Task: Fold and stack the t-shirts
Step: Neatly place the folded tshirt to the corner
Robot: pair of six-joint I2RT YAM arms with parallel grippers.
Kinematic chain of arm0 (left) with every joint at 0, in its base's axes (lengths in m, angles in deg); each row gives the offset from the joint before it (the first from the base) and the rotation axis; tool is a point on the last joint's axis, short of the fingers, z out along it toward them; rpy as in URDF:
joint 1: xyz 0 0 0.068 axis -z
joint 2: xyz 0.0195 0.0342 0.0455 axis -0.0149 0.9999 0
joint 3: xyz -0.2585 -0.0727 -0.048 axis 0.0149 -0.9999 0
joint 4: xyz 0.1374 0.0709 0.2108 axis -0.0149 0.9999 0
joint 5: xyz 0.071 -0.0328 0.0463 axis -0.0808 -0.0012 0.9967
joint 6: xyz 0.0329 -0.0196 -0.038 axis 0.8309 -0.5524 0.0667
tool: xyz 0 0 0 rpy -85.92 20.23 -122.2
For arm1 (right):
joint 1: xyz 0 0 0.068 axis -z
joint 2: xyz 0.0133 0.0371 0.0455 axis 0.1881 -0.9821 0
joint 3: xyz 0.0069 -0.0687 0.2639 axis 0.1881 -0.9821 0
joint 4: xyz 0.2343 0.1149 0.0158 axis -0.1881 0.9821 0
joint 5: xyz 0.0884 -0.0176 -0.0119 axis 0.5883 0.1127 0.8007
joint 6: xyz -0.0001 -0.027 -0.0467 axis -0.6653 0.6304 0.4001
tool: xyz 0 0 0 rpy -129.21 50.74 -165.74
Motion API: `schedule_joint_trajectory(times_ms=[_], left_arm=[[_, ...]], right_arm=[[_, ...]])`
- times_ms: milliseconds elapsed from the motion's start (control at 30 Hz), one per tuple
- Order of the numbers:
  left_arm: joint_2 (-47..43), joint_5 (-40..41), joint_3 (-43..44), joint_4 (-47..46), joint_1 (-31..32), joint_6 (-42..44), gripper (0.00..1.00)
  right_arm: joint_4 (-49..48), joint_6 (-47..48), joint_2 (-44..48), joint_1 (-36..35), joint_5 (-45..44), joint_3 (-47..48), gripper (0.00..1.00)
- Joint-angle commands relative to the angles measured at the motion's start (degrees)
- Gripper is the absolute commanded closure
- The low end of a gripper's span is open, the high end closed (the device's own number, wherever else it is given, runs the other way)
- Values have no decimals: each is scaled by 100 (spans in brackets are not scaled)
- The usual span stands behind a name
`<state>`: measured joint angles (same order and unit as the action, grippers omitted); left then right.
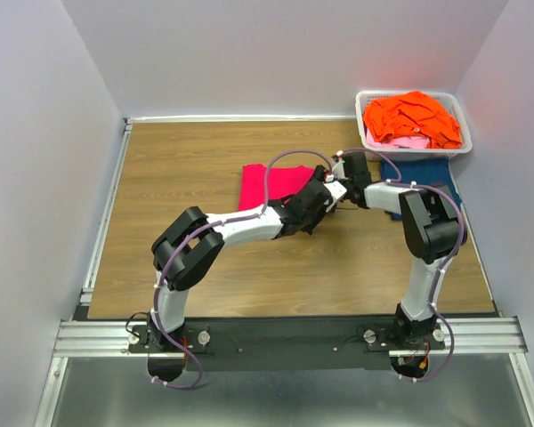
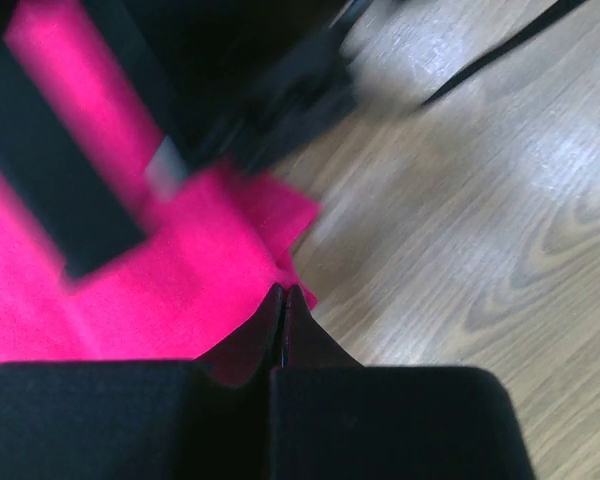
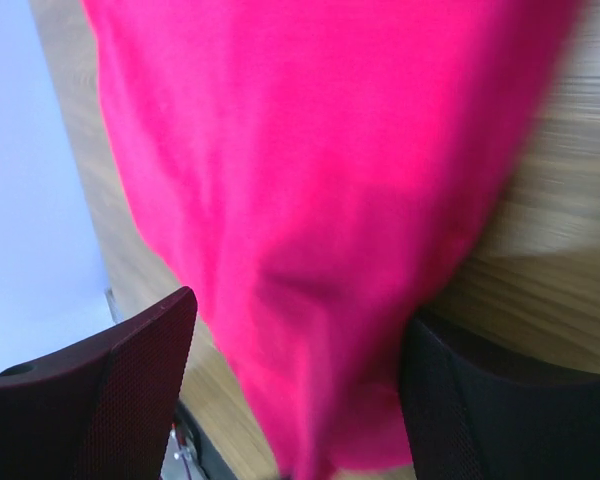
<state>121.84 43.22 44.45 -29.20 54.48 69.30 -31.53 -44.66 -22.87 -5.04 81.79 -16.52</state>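
Note:
A bright magenta t-shirt [image 1: 256, 184] lies folded on the wooden table [image 1: 187, 178]. My left gripper [image 2: 283, 291] is shut, its tips pinched together on the shirt's near corner [image 2: 295, 285]. My right gripper [image 3: 298, 315] stands open and wide, with a fold of the magenta t-shirt [image 3: 310, 180] bunched between its fingers [image 3: 145, 350]. In the top view both grippers meet at the shirt's right edge, the left gripper [image 1: 325, 192] just in front of the right gripper [image 1: 345, 172]. Orange t-shirts [image 1: 412, 118] and a pale pink t-shirt [image 1: 409, 141] fill the basket. A dark blue t-shirt [image 1: 430, 169] lies below it.
The white plastic basket [image 1: 367, 96] stands at the table's back right corner. Pale walls close in the left, back and right sides. A metal rail [image 1: 285, 336] carries both arm bases at the near edge.

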Motion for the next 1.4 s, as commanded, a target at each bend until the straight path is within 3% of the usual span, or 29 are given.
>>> schedule_joint_trajectory(times_ms=[0, 133, 233, 267, 300, 333, 367, 433, 567, 800, 967, 1067, 1167, 1267, 1367], left_arm=[[-333, -304, 18, -190, -1, -170, 100], [-421, -392, 18, -225, 7, -249, 100], [-526, -488, -17, -277, 8, -354, 100], [-561, -584, -35, -286, -1, -372, 93], [-605, -646, -44, -295, 7, -407, 89], [-632, -699, -53, -304, 8, -451, 84], [-710, -752, -61, -295, -1, -468, 71], [-825, -744, -114, -295, 8, -556, 54], [-1351, -603, -158, -68, -54, -653, 42], [-2466, -497, 132, 1005, -554, -206, 37], [-3145, -191, -123, 1190, -1784, -3, 37], [-3628, -119, -763, 928, -2329, -195, 35], [-4199, -628, -1894, 191, -2795, -433, 35], [-4332, -1165, -2407, -5, -3129, -504, 35], [-4446, -754, -2522, 83, -3244, -521, 35]], right_arm=[[34, -120, -457, -354, 15, 238, 20], [34, -76, -598, -477, -47, 449, 31], [42, 29, -502, -478, -143, 432, 56], [60, 73, -441, -469, -170, 414, 65], [86, 117, -397, -477, -231, 353, 79], [104, 213, -344, -469, -266, 318, 85], [200, 275, -213, -477, -336, 283, 90], [401, 486, -2, -478, -433, 178, 93], [963, 960, 341, -434, -924, 71, 99], [2466, 2103, 974, -276, -2278, 247, 99], [3040, 2736, 1431, -126, -3192, 352, 99], [3407, 2965, 1467, 67, -3781, 519, 99], [3566, 3167, 1406, 260, -4308, 712, 99], [3646, 3316, 1318, 419, -4503, 976, 99], [3777, 3378, 1151, 577, -4670, 1230, 99]])
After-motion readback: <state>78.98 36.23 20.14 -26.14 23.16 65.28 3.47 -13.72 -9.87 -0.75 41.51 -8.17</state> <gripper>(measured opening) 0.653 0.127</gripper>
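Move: Both grippers meet at the right edge of the folded pink t-shirt. The left one still pinches that edge's near corner a little off the table, with the shirt's middle about 6 cm ahead, 10 cm left and 5 cm below. From the right gripper, open around the same edge, that middle is some 11 cm left, about 1 cm back and 3 cm lower. From there the folded blue t-shirt lies level, about 30 cm right and 3 cm lower; the laundry basket is roughly 17 cm ahead and 28 cm right. Ease the right gripper about 3 cm left onto the pink t-shirt's right edge and close it there. Then open the left fingers to let go, lifting that hand high and swinging it away left, sinking again towards the end. Draw the shirt some 20 cm right towards the blue t-shirt, rising about 5 cm and rolling the right wrist some 50 degrees until its fingers point mostly down. ##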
